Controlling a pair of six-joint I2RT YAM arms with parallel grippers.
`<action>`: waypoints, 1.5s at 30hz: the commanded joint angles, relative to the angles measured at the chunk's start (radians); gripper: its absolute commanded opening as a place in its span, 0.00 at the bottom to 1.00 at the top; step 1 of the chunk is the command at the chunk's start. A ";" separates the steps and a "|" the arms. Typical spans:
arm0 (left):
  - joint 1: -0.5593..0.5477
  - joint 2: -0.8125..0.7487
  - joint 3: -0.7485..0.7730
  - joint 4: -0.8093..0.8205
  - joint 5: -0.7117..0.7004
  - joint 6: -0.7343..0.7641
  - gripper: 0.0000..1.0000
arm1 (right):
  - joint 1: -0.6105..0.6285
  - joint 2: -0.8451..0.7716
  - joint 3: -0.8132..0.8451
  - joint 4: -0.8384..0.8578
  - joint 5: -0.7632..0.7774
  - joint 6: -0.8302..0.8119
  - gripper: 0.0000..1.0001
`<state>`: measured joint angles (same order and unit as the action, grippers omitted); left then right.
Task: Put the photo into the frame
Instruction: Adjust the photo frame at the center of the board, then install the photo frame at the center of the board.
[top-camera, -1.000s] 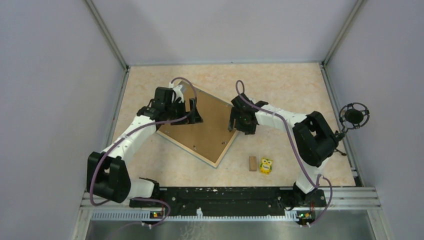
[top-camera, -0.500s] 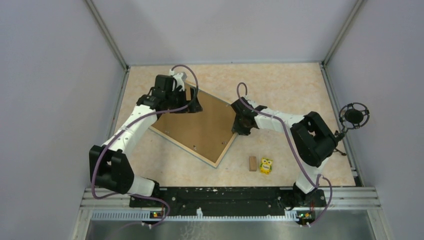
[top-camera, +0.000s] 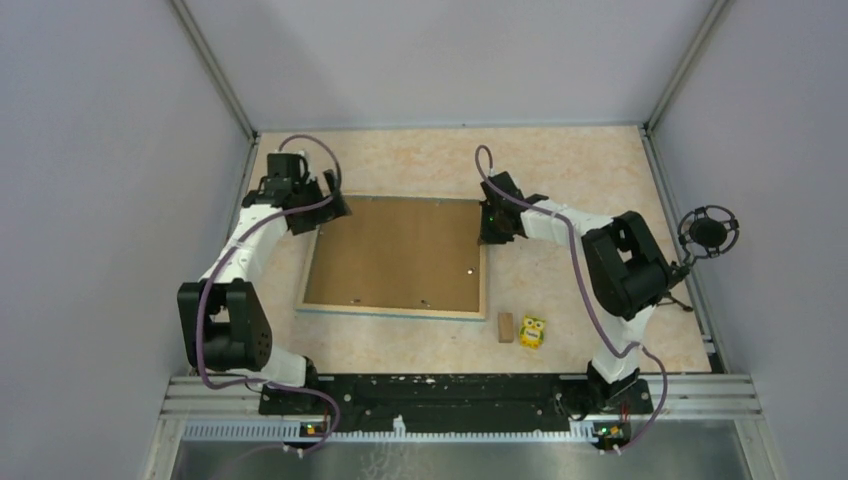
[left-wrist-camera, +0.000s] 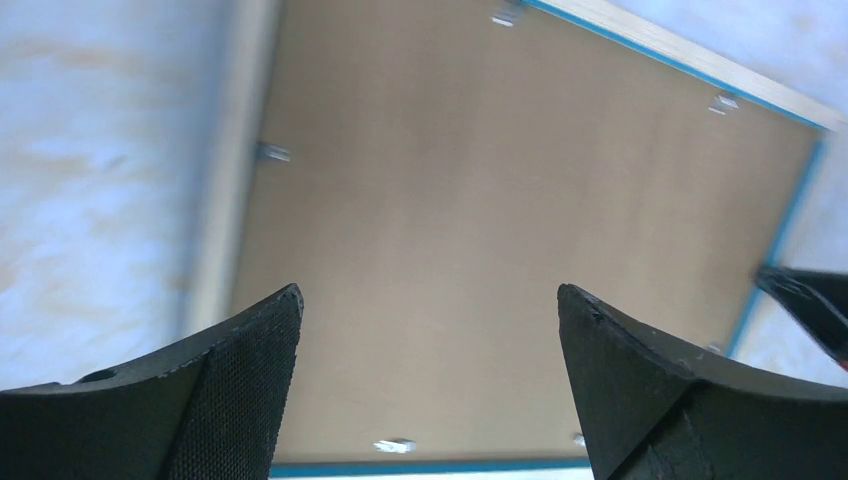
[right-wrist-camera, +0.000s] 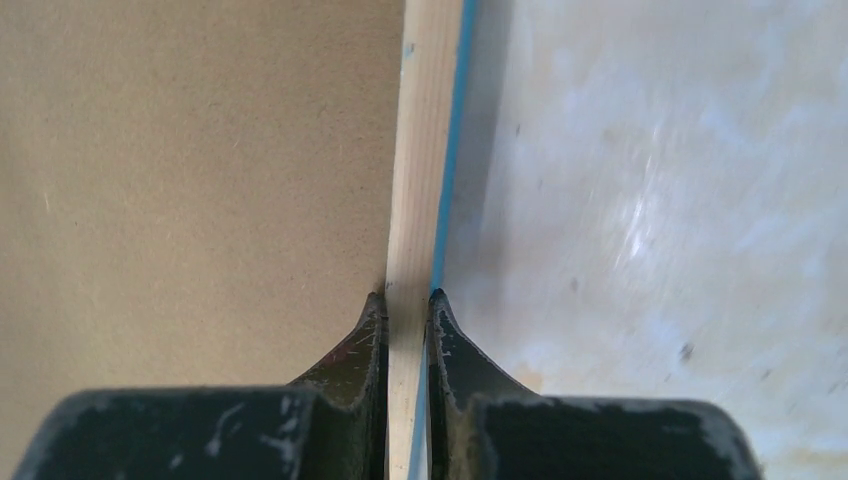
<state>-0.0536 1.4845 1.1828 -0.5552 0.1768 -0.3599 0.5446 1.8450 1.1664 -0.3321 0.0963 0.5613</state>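
The frame (top-camera: 484, 272) lies face down in the middle of the table, its light-wood rails and blue edge around a brown backing board (top-camera: 395, 252). My right gripper (top-camera: 490, 225) is shut on the frame's right rail near the far corner. The wrist view shows the wood rail (right-wrist-camera: 425, 150) pinched between the two fingers of that gripper (right-wrist-camera: 408, 297). My left gripper (top-camera: 335, 208) hovers open over the far left corner, holding nothing. In the left wrist view, the gripper (left-wrist-camera: 428, 290) looks down at the backing board (left-wrist-camera: 480, 230) and a rail (left-wrist-camera: 225, 230). The photo is hidden.
A small wooden block (top-camera: 506, 327) and a yellow owl toy (top-camera: 532, 332) sit near the frame's near right corner. A black round fixture (top-camera: 708, 233) stands at the table's right edge. Grey walls close in the left, back and right sides.
The frame has turned from a diagonal lie to square with the table. The right gripper has closed on its right rail. The left arm has swung back and left, still open.
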 joint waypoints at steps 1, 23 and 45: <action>0.119 0.010 -0.069 -0.008 -0.112 -0.051 0.98 | -0.094 0.100 0.093 -0.045 -0.091 -0.245 0.00; 0.135 0.019 -0.330 0.022 -0.105 -0.030 0.68 | -0.058 0.001 0.150 -0.267 -0.102 -0.160 0.59; 0.137 0.017 -0.351 0.038 -0.143 -0.040 0.14 | 0.022 -0.011 0.108 -0.284 -0.038 -0.103 0.59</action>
<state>0.0860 1.5158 0.8490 -0.5301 0.0578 -0.3798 0.5610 1.8839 1.2831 -0.6140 0.0387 0.4423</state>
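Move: The right fingers already pinch the frame's right bar, right at the hand point. From there a metal clip lies about 7 cm back and 3 cm left, the wooden block about 17 cm back and 5 cm right. The open left hand hangs over the backing: its stretch of the frame's left bar is some 8 cm back, 10 cm left and 13 cm below, with the frame's near-left corner 8 cm nearer and 2 cm farther left than that stretch. Still pinching the right bar, the right hand pushes it forward about 5 cm and slightly right, turning some 10 degrees counter-clockwise; then it opens and slides back about 8 cm to straddle the bar farther down. The left hand swings left, then drops back and down onto the left bar, tipping steeper by about 20 degrees, and closes to pinch it. ##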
